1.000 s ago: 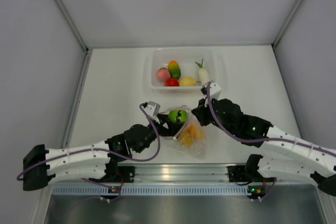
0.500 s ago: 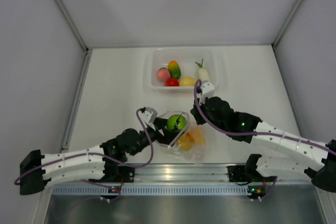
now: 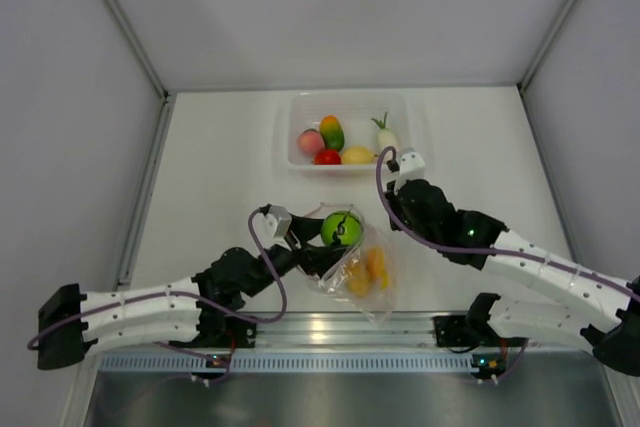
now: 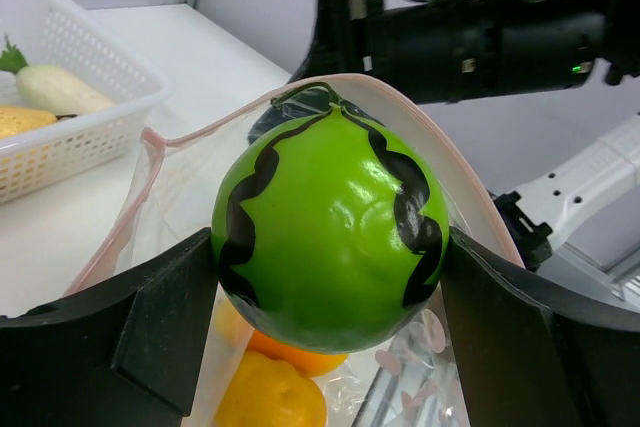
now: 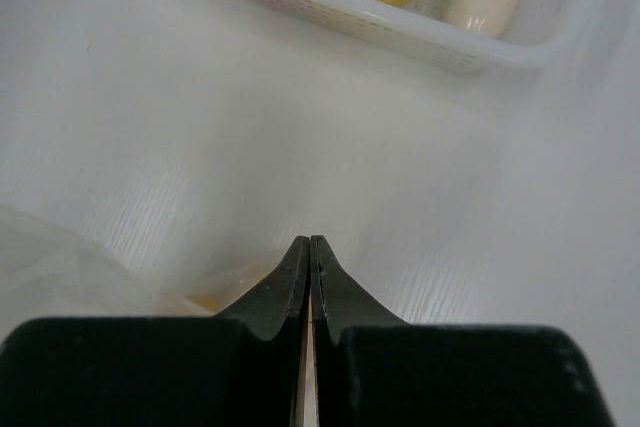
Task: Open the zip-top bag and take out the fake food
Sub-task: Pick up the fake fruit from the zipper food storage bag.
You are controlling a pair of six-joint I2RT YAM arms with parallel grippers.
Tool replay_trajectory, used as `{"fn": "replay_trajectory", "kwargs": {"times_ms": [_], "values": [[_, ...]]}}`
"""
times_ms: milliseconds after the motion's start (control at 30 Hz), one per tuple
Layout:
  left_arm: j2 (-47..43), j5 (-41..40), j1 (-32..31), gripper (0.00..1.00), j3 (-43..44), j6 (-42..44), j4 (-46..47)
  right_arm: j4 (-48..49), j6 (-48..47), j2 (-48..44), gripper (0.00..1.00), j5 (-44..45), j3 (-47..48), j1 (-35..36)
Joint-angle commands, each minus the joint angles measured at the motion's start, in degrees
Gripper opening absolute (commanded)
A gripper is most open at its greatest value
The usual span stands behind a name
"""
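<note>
The zip-top bag (image 3: 366, 285) is clear with a pink zip rim (image 4: 150, 152) and hangs open between the two arms. My left gripper (image 3: 338, 231) grips a green, black-striped piece of fake food (image 4: 330, 227) at the bag's mouth, one finger (image 4: 165, 312) on each side. Orange and yellow pieces (image 3: 364, 269) lie inside the bag, below the green one (image 4: 275, 387). My right gripper (image 5: 310, 243) is shut on nothing, above and right of the mouth (image 3: 378, 221).
At the back of the table stands a white tub (image 3: 290, 117) holding pink, orange-green, red, yellow and white fake food (image 3: 332, 133). It shows at the left of the left wrist view (image 4: 95, 97) and at the top of the right wrist view (image 5: 440, 45). Side walls enclose the table.
My left arm has risen with the green piece, which now sits higher at the bag's mouth. The right gripper shifted down and right.
</note>
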Motion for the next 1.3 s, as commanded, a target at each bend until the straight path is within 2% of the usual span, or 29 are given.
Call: {"fn": "replay_trajectory", "kwargs": {"times_ms": [0,167,333,533,733,867,1267], "values": [[1.48,-4.62,-0.19,0.00,0.06,1.42,5.26,-0.43,0.94,-5.33,0.00,-1.75,-0.02,-0.98],[5.26,-5.16,-0.19,0.00,1.29,1.68,5.34,-3.85,2.17,-9.21,0.02,-4.57,3.32,-1.33],[6.94,-5.07,-0.19,0.00,2.61,1.86,5.34,-7.20,2.61,-8.78,0.20,-8.61,8.15,-1.33],[7.11,-4.89,-0.19,0.00,3.32,2.38,5.34,-10.18,2.09,-6.85,0.27,-16.07,13.77,-1.33],[7.20,-4.71,-0.19,0.00,3.58,2.56,5.34,-12.12,1.47,-4.74,0.29,-19.86,18.96,-0.10],[7.29,-4.72,-0.19,0.00,3.67,2.65,5.26,-15.27,0.95,-1.67,0.29,-19.43,22.48,3.05],[7.64,-4.45,-0.19,0.00,4.46,3.00,5.26,-21.52,2.79,3.79,0.29,-9.15,27.58,11.94]]}}
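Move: The green ball is still held between the left fingers in the bag mouth. The bag's pink rim on the ball's right side is the right gripper's goal, about 7 cm back, 7 cm to its left and 9 cm higher; it stands some 4 cm right of the left hand point, 2 cm farther out and 2 cm up. The ball is roughly 9 cm back, 11 cm left and 7 cm above the right hand. The yellow fruit in the bag is 10 cm back, 7 cm left and 13 cm below it. Lift the shut right gripper about 11 cm and draw it back some 7 cm, first drifting slightly right, then swinging about 6 cm left, up to the bag's pink rim beside the ball. Turn it roughly 20 degrees counter-clockwise and open its fingers about a quarter. Meanwhile ease the left gripper down and forward a couple of centimetres, then hold it there, keeping its grip on the green ball. ##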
